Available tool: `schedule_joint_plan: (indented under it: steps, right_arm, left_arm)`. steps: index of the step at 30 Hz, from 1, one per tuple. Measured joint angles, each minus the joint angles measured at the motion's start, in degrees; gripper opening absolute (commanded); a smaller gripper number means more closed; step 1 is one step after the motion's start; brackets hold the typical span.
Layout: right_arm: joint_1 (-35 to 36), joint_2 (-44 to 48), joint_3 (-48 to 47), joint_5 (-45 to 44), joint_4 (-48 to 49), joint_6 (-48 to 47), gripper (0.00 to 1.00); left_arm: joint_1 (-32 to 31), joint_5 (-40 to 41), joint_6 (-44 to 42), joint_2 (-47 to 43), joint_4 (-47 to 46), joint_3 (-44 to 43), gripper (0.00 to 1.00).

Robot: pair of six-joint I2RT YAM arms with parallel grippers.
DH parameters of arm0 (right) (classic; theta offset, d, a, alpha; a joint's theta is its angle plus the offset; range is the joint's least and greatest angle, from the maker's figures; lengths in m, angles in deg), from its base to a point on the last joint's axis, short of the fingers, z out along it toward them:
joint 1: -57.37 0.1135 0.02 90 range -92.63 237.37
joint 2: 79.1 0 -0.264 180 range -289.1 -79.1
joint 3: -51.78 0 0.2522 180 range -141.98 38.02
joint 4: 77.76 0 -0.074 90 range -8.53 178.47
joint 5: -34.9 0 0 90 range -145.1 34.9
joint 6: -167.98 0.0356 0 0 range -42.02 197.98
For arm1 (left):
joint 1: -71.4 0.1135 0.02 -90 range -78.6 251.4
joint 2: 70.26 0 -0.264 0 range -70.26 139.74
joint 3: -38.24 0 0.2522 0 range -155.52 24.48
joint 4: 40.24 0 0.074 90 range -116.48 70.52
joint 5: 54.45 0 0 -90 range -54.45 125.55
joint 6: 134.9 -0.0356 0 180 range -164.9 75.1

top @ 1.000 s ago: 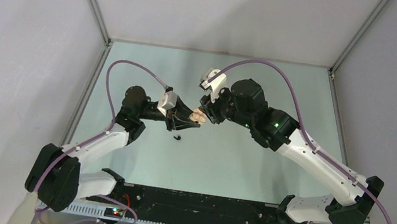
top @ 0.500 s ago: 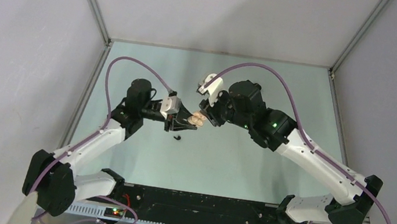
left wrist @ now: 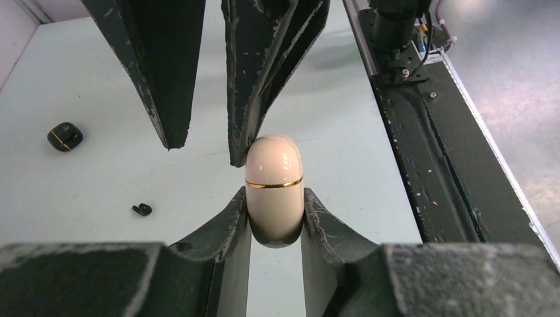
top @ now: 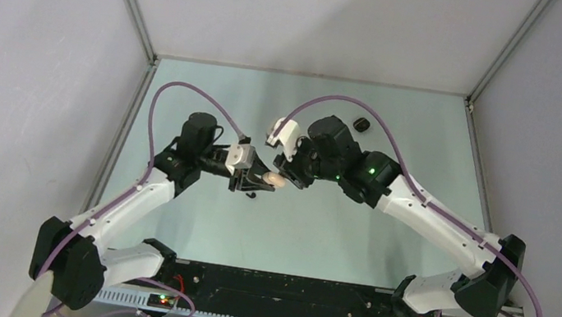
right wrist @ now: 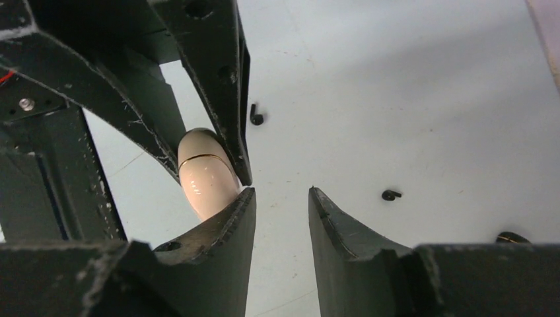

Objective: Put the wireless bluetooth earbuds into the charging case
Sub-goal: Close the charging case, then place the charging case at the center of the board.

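Note:
A cream charging case [left wrist: 274, 188] with a gold band is closed and held off the table, my left gripper [left wrist: 275, 198] shut on its lower half. In the top view the cream case [top: 275, 180] sits between both grippers at mid-table. My right gripper [right wrist: 280, 195] is open with nothing between its fingers. One of its fingertips [left wrist: 239, 155] rests against the case's upper end. Small black earbuds lie on the table: one [left wrist: 141, 210] below the grippers, two in the right wrist view [right wrist: 256, 115] [right wrist: 391, 195]. No cream earbud shows.
A closed black charging case [top: 362, 125] with a gold band lies on the table behind the right arm, also in the left wrist view [left wrist: 65, 137]. The black base rail [left wrist: 422, 132] runs along the near edge. Metal frame posts [top: 130, 0] flank the table.
Both grippers shifted left and nearer with the cream case between them. The right arm swung left, uncovering the black case behind it. The left wrist rotated.

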Motion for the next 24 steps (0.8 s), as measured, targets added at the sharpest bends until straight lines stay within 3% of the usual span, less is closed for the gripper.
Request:
schedule_joint_plan:
  steps: [5, 10, 16, 20, 24]
  right_arm:
    - [-0.8, 0.9, -0.6, 4.6, -3.0, -3.2, 0.42]
    - [-4.5, 4.3, -0.6, 8.0, -4.6, -3.1, 0.43]
    - [-17.7, 7.7, -0.6, 12.7, -3.7, 0.9, 0.44]
    - [-24.3, 8.8, 0.1, 14.7, -2.4, 3.2, 0.44]
    - [-27.4, 9.1, 1.0, 16.2, -1.6, 4.3, 0.44]
  left_arm:
    - [-0.3, -1.4, 4.1, -0.1, -2.3, 0.8, 0.05]
    - [2.1, 2.9, 16.0, 1.4, -15.2, 3.4, 0.06]
    - [10.0, 10.9, 32.8, 11.3, -30.2, 3.4, 0.06]
    - [13.4, 16.1, 38.9, 19.8, -31.6, 1.6, 0.07]
    - [15.4, 21.1, 40.8, 29.3, -26.6, -6.2, 0.07]
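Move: The closed charging case is still between the left fingers; clear table for it lies roughly 22 cm ahead of that hand, 6 cm to its left and some 20 cm below. The near black earbud is about 2 cm ahead and 6 cm left of the left hand, the far black earbud 14 cm ahead and 10 cm right, both about 21 cm down. From the right hand the case is some 4 cm back, 3 cm left and 2 cm lower. Keep the left gripper shut on the case and, after a brief pause, swing it about 20 cm forward and some 6 cm left over the open table, sinking late by 7 cm or so while the wrist turns counter-clockwise and tips down. Let the right fingertip ease back about 1 cm beside the case, then come free of the lid and withdraw right, forward and up, fingers staying partly open. ##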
